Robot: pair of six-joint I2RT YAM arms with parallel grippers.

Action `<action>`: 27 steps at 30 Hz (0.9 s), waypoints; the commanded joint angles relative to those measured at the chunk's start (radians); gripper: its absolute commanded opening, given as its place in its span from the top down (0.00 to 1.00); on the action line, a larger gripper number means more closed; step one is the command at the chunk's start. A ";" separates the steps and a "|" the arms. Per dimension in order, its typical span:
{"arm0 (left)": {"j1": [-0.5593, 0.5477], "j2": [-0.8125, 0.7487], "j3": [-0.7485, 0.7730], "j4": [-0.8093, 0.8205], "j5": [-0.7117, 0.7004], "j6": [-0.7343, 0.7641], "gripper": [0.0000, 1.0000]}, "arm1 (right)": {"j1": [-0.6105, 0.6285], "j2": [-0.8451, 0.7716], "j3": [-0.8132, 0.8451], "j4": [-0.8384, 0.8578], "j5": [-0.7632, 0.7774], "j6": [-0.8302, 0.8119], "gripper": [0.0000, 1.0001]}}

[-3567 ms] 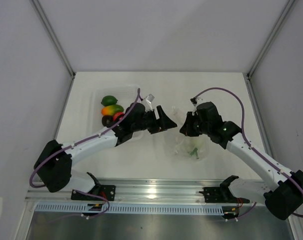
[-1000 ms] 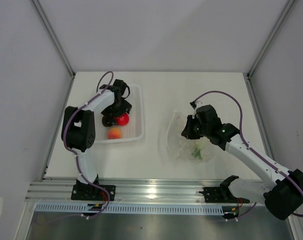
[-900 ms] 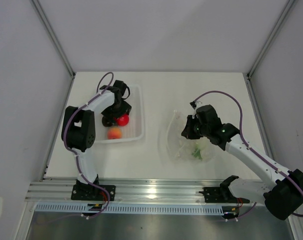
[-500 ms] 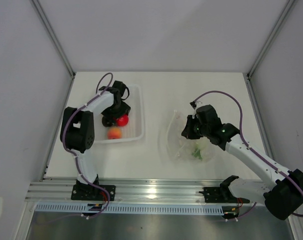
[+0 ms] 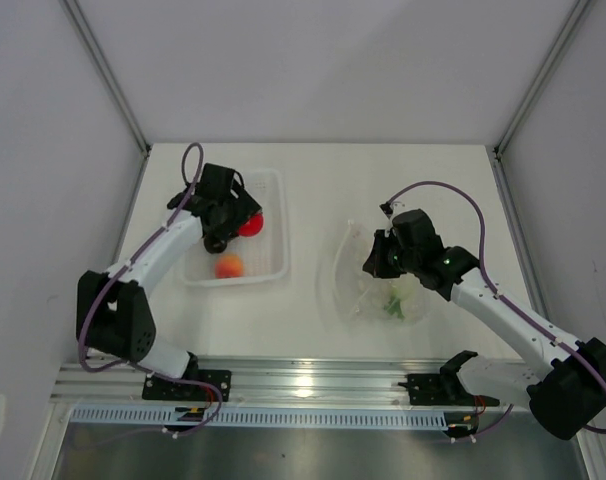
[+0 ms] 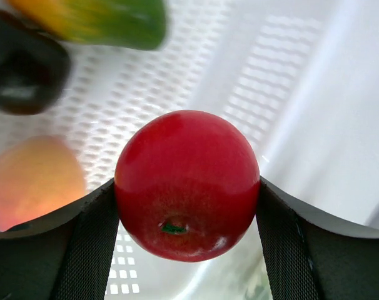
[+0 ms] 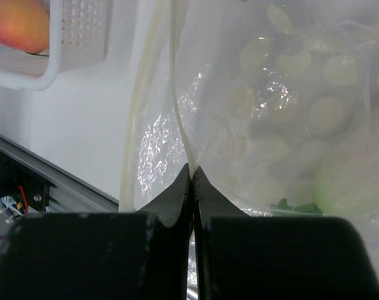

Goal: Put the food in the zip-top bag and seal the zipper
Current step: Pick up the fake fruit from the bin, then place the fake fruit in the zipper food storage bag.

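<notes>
My left gripper [image 5: 245, 220] is shut on the red fruit [image 6: 187, 184], which sits between both pads just above the white perforated tray [image 5: 273, 262]. The yellow-green mango [image 6: 96, 19], the dark brown piece [image 6: 24, 69] and the orange peach [image 5: 229, 265] lie in the tray. My right gripper [image 7: 191, 172] is pinched shut on one upper edge of the transparent zip-top bag [image 5: 358, 295], holding its mouth open toward the tray. The white radish [image 7: 358, 181] with green leaves [image 5: 391, 303] lies inside the bag. I cannot make out the zipper strip clearly.
The tray stands at the left of the white table and the bag right of centre, with bare table [image 5: 308, 210] between them. An aluminium rail [image 5: 303, 380] runs along the near edge. White walls close in the sides and back.
The left gripper has closed on the red fruit and raised it slightly toward the tray's right side, while the left arm's elbow swung out to the near left. The right arm has stayed still.
</notes>
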 commanded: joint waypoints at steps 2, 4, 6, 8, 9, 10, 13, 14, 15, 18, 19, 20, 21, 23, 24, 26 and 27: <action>-0.030 -0.194 -0.227 0.420 0.194 0.176 1.00 | -0.002 -0.011 0.002 0.029 0.009 -0.003 1.00; -0.035 -0.275 -0.288 0.649 0.342 0.203 0.99 | -0.002 -0.010 0.002 0.032 0.008 -0.002 1.00; -0.053 -0.315 -0.339 0.733 0.441 0.226 0.99 | -0.002 -0.008 0.003 0.032 0.006 0.000 1.00; -0.072 -0.319 -0.330 0.770 0.498 0.258 0.99 | -0.001 -0.007 0.005 0.035 0.006 0.000 1.00; -0.095 -0.316 -0.325 0.781 0.532 0.269 1.00 | -0.001 -0.007 0.006 0.035 0.005 0.000 1.00; -0.110 -0.311 -0.323 0.792 0.598 0.275 0.99 | -0.001 -0.002 0.008 0.035 0.005 0.000 1.00; -0.175 -0.317 -0.363 0.881 0.682 0.258 0.99 | -0.001 -0.003 0.014 0.029 0.006 -0.002 1.00; -0.211 -0.317 -0.398 0.907 0.696 0.234 0.99 | -0.001 -0.005 0.014 0.027 0.009 0.000 1.00; -0.230 -0.314 -0.408 0.939 0.704 0.223 0.99 | -0.001 -0.007 0.016 0.027 0.011 -0.002 1.00; -0.305 -0.296 -0.446 0.964 0.692 0.205 0.99 | -0.001 -0.008 0.017 0.029 0.009 0.000 1.00; -0.320 -0.294 -0.460 0.979 0.683 0.201 1.00 | -0.001 -0.008 0.017 0.029 0.009 0.000 1.00; -0.352 -0.291 -0.495 0.993 0.658 0.200 1.00 | -0.001 -0.008 0.017 0.029 0.009 0.000 1.00; -0.368 -0.286 -0.503 1.005 0.650 0.198 0.99 | -0.001 -0.008 0.017 0.029 0.008 0.003 1.00; -0.403 -0.262 -0.518 1.020 0.652 0.192 1.00 | 0.001 -0.008 0.016 0.027 0.005 0.006 1.00; -0.412 -0.251 -0.521 1.042 0.656 0.188 0.99 | 0.001 -0.010 0.014 0.027 0.005 0.006 1.00; -0.440 -0.230 -0.529 1.059 0.652 0.172 0.99 | 0.001 -0.011 0.011 0.027 0.005 0.008 1.00; -0.449 -0.224 -0.532 1.078 0.650 0.168 0.99 | 0.001 -0.013 0.011 0.029 0.005 0.008 1.00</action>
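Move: The bag's open mouth lies about 26 cm to the right of the left gripper, some 13 cm back and roughly 4 cm lower; from the right gripper, which is pinching its rim, it is some 4 cm left, 2 cm ahead and 4 cm below. In the bin, about 10 cm under the left hand, the dark avocado lies 9 cm left, level with it, the peach 7 cm back and 6 cm left, and the mango 6 cm ahead and 8 cm left. Still gripping the red fruit, the left hand heads for the bag's open mouth, about 21 cm right and 15 cm back, arching up some 10 cm to carry the fruit out over the bin's right side, then sinking about 5. The wrist swings clockwise until the fingers point right and slightly down. The right gripper stays put, keeping the bag's rim pinched. ##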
